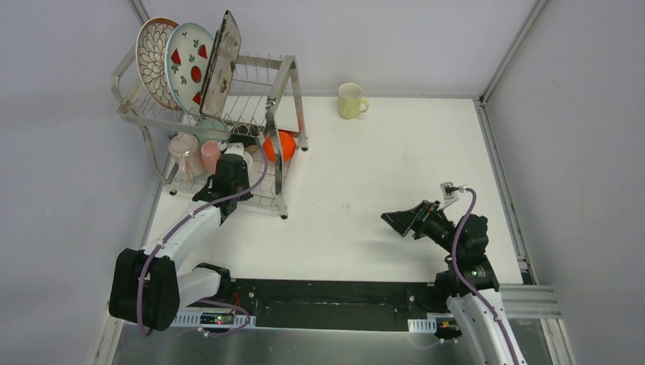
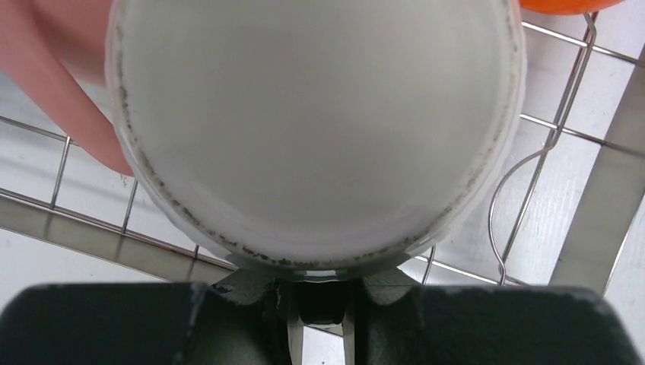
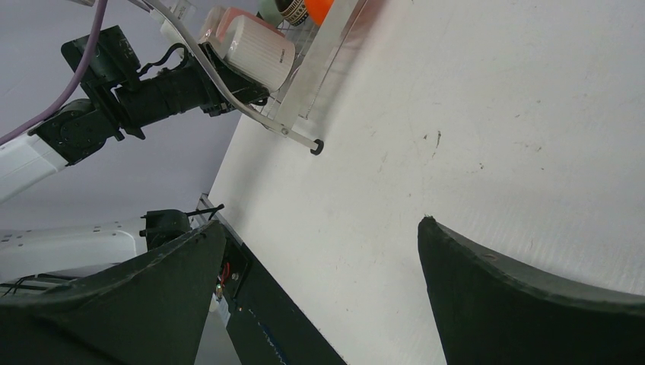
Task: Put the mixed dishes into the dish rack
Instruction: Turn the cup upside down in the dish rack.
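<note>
The dish rack stands at the far left with the petal-pattern plate, red-fruit plate and square plate upright in its top tier. In the lower tier sit two pinkish mugs, an orange bowl and a white mug. My left gripper reaches into that tier, shut on the white mug, whose base fills the left wrist view. A yellow mug stands alone on the table at the back. My right gripper hovers open over the table, holding nothing.
The white table is walled at the back and sides. A rack leg stands near the left arm. Rack wires and the pink mug crowd close around the white mug. The right wrist view shows the rack's foot.
</note>
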`<state>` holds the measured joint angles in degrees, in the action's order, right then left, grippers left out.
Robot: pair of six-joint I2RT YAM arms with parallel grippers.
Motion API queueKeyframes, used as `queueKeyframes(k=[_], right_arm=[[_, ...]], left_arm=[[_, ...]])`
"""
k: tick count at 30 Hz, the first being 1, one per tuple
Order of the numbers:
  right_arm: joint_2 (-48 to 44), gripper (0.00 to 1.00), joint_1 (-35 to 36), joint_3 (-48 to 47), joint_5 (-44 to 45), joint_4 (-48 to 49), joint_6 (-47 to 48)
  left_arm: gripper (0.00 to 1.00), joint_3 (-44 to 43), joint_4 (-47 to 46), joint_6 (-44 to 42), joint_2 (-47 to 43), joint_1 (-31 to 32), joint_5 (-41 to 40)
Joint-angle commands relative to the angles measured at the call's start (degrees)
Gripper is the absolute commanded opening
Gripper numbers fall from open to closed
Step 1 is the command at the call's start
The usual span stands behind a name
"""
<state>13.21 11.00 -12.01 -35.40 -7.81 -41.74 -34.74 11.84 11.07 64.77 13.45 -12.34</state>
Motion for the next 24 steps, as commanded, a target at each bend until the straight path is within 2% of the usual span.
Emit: queueKeyframes(k=[1,10,19,21,24], right_arm=[[0.3,1.00,-0.1,-1.9,-0.3,0.7,-0.3],[1.0,1.00,-0.1,-2.1,-0.4,0.6,-0.2],[2.9,1.00,-0.1,-3.1,0.9,-1.9,-1.0],[4.2,1.00,-0.1,-3.7,1.5,-2.8,-0.9],[6.6,1.00,-0.2,-4.8,2.8,-4.5,-0.9]], left_arm=[[0.11,-2.3,-7.2,-1.0,0.5,-1.2,-2.8],[0.27,-2.5,-6.9,-1.2,1.0,-1.9,-2.4],[0.35,-3.1,-4.0,0.2,-0.1,-2.0,0.9],[0.39,-2.9,-2.4,0.9,-1.4,-2.0,1.4],[0.52,-2.4,-0.2,2.2,-4.6,-2.0,2.6]])
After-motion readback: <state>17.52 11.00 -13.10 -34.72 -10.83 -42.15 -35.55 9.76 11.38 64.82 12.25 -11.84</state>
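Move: Straight ahead of the left hand, about 5 cm out and nearly level, is the middle of the upside-down white cup, its handle still pinched over the rack's lower tier. The pink cup stands some 6 cm to the left and 5 cm ahead of the hand, the orange bowl about 9 cm to the right and 7 cm ahead, both slightly lower. From the right hand the white cup lies roughly 32 cm left, 14 cm ahead and 8 cm lower. Easing the inverted cup about 1 cm farther forward and a touch left into the lower tier, the left hand opens its fingers partway and lets go of the handle. It rises some 1 cm while opening, then starts to draw back, the fingers still astride the handle. The right hand, empty and open, dips about 1.5 cm and tips slightly down. ##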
